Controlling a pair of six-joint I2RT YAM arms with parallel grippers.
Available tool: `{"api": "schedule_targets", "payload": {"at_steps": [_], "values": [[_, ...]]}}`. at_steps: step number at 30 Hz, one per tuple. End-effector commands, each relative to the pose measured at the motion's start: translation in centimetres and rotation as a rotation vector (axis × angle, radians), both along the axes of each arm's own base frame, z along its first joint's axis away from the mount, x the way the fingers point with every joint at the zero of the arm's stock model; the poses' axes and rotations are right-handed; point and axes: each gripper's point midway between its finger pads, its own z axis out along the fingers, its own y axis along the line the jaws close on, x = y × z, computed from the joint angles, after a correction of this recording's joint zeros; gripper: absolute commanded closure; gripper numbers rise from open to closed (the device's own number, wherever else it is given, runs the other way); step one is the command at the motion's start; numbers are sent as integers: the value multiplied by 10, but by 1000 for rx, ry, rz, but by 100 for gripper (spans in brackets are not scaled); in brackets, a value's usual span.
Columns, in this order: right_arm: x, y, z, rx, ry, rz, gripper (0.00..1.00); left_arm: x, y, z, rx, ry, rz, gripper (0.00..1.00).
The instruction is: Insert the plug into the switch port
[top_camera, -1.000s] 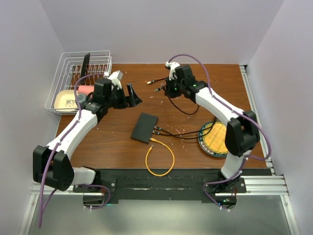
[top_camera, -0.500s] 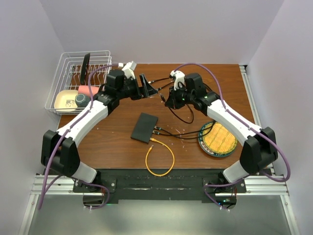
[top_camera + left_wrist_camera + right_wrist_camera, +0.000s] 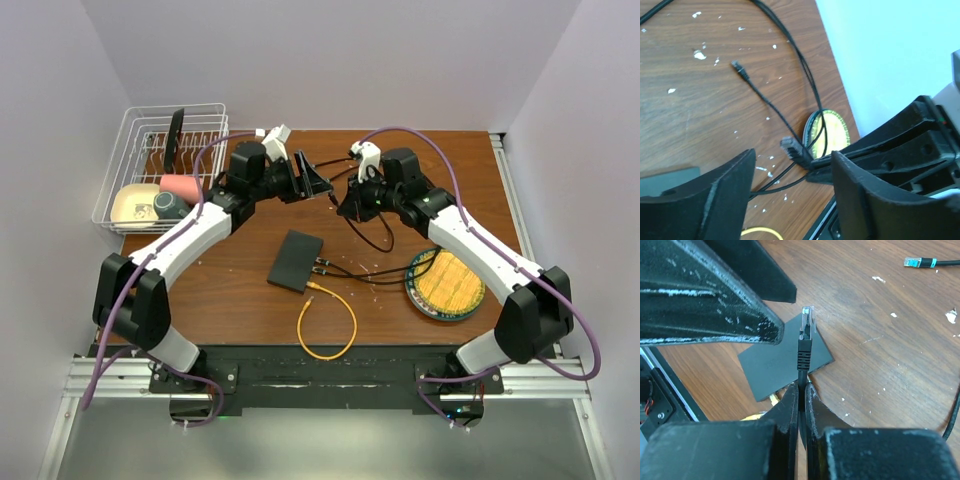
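The black plug (image 3: 805, 335) stands up from my right gripper (image 3: 801, 386), which is shut on the cable just behind it, above the back middle of the table. In the left wrist view the same plug (image 3: 792, 149) lies between and just beyond my left gripper (image 3: 792, 195), whose jaws stand open and do not touch it. From above, the left gripper (image 3: 318, 182) faces the right gripper (image 3: 347, 207) closely. The switch (image 3: 296, 260), a flat black box, lies below them with cables in its right edge; it also shows under the plug as switch (image 3: 785, 365).
A yellow cable (image 3: 330, 320) loops in front of the switch. A round yellow-and-dark plate (image 3: 447, 285) sits at the right. A white wire rack (image 3: 165, 165) with dishes stands at the back left. Loose cable ends lie on the table: one black (image 3: 740, 69), one teal-banded (image 3: 917, 262).
My left arm has swung right toward the right gripper and its jaws have narrowed. The right gripper has shifted a little toward the front, still holding the plug's cable.
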Motion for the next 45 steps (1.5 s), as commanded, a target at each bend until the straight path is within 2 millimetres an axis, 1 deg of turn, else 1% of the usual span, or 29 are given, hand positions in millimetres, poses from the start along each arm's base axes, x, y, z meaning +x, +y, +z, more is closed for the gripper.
{"api": "schedule_targets", "payload": {"at_steps": [1, 5, 6, 8, 11, 12, 13, 14, 15, 16, 18, 19, 21, 22, 23, 24, 28, 29, 30, 31, 32, 33, 34, 35, 36, 38, 39, 42, 45], "values": [[-5, 4, 19, 40, -48, 37, 100, 5, -16, 24, -78, -56, -39, 38], [-7, 6, 22, 52, -48, 51, 100, 6, -22, 23, -90, -52, -60, 46], [-8, 6, 22, 53, -48, 53, 100, 5, -23, 22, -91, -49, -65, 51], [-8, 6, 25, 59, -51, 51, 100, 4, -27, 22, -93, -46, -80, 56], [-8, 6, 28, 67, -55, 50, 100, 4, -28, 20, -95, -42, -87, 68], [-8, 7, 28, 67, -55, 52, 100, 4, -28, 19, -95, -42, -87, 77], [-9, 7, 28, 69, -56, 53, 100, 4, -27, 23, -98, -51, -83, 82], [-9, 7, 28, 68, -55, 53, 100, 4, -27, 24, -98, -55, -78, 91], [-9, 7, 27, 67, -53, 53, 99, 4, -26, 25, -100, -62, -76, 95], [-10, 7, 27, 67, -48, 57, 90, 3, -26, 28, -104, -75, -75, 99], [-12, 8, 30, 83, -42, 60, 75, 1, -25, 34, -111, -108, -82, 100], [-12, 7, 32, 87, -46, 52, 61, -1, -24, 37, -115, -122, -89, 100], [-12, 5, 38, 113, -53, 33, 52, -4, -23, 40, -124, -153, -94, 100], [-11, 4, 49, 137, -83, 29, 47, -7, -21, 45, -132, -172, -98, 100], [-12, 4, 53, 149, -92, 27, 42, -9, -21, 48, -136, -188, -101, 100], [-10, 1, 58, 168, -94, 18, 39, -12, -19, 52, -144, -211, -103, 100], [-12, -1, 84, 270, -108, 58, 39, -20, -17, 65, -162, -275, -125, 100], [-18, 1, 87, 305, -94, 98, 40, -22, -16, 68, -166, -292, -129, 100], [-12, -4, 97, 352, -104, 88, 41, -24, -15, 73, -173, -313, -128, 100], [-13, -6, 103, 385, -103, 100, 42, -25, -13, 76, -177, -323, -127, 100], [-21, -6, 100, 423, -71, 147, 42, -26, -12, 78, -189, -342, -125, 100], [-16, -11, 114, 493, -78, 149, 43, -29, -9, 85, -204, -363, -127, 100], [-17, -12, 116, 525, -65, 166, 43, -31, -8, 89, -220, -369, -127, 100], [-23, -12, 112, 554, -27, 215, 43, -32, -5, 94, -234, -397, -126, 100], [-21, -14, 124, 601, -32, 223, 44, -36, -4, 99, -245, -414, -135, 100], [-23, -13, 125, 627, -12, 250, 43, -40, -4, 109, -263, -456, -151, 100], [-27, -12, 131, 646, -6, 276, 40, -44, -4, 113, -268, -471, -171, 100], [-31, -10, 139, 677, 5, 310, 37, -52, -6, 123, -290, -517, -213, 100], [-32, -8, 138, 692, 34, 325, 37, -57, -8, 129, -311, -545, -248, 100]]}}
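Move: The black cable's plug, held up in the air by the right fingers, stands about 2 cm to the right of the left hand and 1 cm below it. From the right hand it sticks out roughly 3 cm ahead, 2 cm to the left and 1 cm up. The switch lies on the table some 8 cm back, 6 cm left and 20 cm below the left hand; a loose plug lies about 16 cm ahead, 3 cm left and 21 cm down. Bring the open left gripper about 2 cm right and shut it on the plug while the right fingers keep their pinch on the cable. Then open the right gripper to release the cable and raise it about 11 cm, rolling its left side up some 35 degrees. Lift the plug with the left hand about 9 cm and 4 cm back, fingers tilting upward. ##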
